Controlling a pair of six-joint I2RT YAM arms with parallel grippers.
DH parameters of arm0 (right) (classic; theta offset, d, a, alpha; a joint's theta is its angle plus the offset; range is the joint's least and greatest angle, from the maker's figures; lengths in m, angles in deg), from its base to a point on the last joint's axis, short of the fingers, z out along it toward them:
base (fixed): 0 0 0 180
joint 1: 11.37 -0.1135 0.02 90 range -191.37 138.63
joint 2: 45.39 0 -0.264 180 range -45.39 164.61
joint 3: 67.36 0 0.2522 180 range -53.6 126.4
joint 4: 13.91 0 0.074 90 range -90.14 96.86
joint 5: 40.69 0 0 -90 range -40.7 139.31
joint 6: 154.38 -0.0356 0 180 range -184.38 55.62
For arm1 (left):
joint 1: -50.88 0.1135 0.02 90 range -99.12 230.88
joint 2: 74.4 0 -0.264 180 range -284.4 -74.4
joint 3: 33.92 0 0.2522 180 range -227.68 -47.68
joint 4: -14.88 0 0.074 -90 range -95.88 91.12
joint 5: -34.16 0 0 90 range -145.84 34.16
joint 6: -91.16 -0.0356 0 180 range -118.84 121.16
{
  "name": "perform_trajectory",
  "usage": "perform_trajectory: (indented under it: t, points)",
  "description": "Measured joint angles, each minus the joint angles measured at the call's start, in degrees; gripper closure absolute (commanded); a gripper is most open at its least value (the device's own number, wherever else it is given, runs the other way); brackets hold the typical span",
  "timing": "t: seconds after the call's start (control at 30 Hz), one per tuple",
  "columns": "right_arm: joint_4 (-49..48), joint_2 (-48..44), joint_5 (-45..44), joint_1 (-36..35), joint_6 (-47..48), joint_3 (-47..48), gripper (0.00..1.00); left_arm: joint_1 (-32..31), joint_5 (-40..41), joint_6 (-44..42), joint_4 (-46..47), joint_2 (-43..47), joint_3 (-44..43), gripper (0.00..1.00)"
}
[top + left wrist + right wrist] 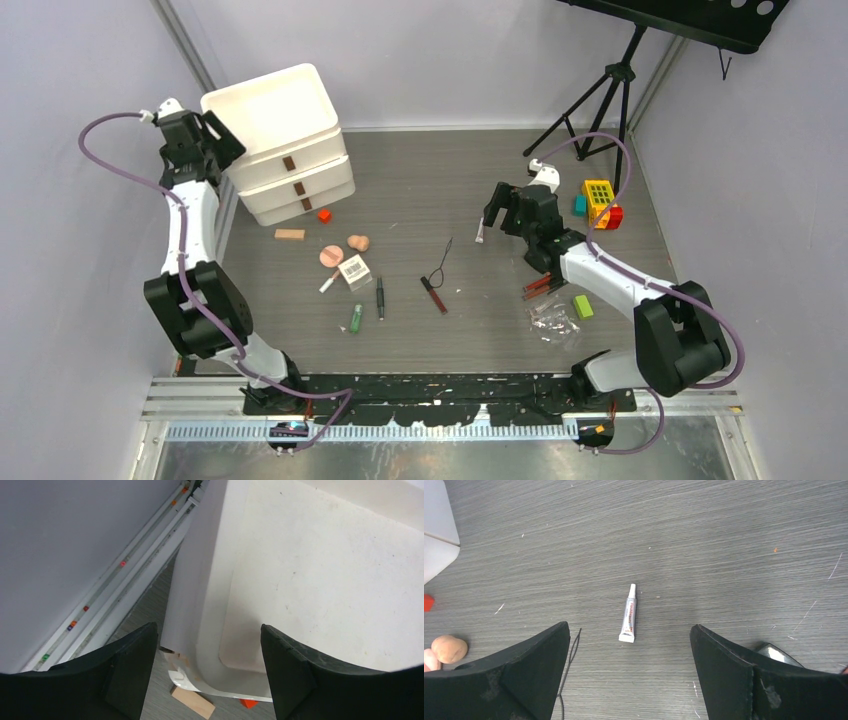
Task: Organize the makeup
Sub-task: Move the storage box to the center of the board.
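Observation:
The makeup lies loose on the grey table: peach sponges [358, 242], a pink puff [331, 256], a clear barcoded box [354, 270], a black pencil [380, 297], a green tube [356, 318], a red pencil [433, 295] and a small white tube [481, 232] [628, 614]. My right gripper [497, 215] [629, 626] hangs open just above the white tube, holding nothing. My left gripper [222, 135] [210, 645] is open at the corner of the white top tray [325, 580]. The tray's corner wall stands between its jaws, apart from both fingers.
The white drawer unit [290, 165] stands at the back left, with a wooden block [290, 234] and a red cube [324, 214] in front of it. Toy blocks [600, 203], a green block [583, 306], red pencils [538, 288] and a plastic bag [553, 318] lie beside the right arm. A thin black wire loop [440, 265] is mid-table.

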Motion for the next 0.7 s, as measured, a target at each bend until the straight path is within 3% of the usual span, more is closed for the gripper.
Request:
perform_trajectory:
  t: [0.23,0.7]
  points:
    - [0.02,0.0,0.04,0.0,0.07,0.0,0.06,-0.55,-6.29,4.22,2.03,-1.07,1.01,0.23]
    - [0.02,0.0,0.02,0.0,0.04,0.0,0.06,-9.11,-3.34,6.14,5.57,1.25,5.07,0.2]
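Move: The storage box has its near-left top corner almost between the left hand's open fingers; its middle is about 12 cm ahead, 12 cm to the right and 14 cm lower. Some 25 cm below that hand lie the red cube, 17 cm right and 1 cm ahead, and the wooden block, 9 cm right and 4 cm back. From the idle right hand the box's middle is roughly 49 cm left and 17 cm ahead, about level. The storage box is pushed by its left side near the front corner: the left hand sweeps about 9 cm to the right, easing a couple of centimetres forward and turning some 10 degrees clockwise. The left finger comes up against the side wall and drives it towards the board's centre; the fingers stay open, the right one over the near rim. ##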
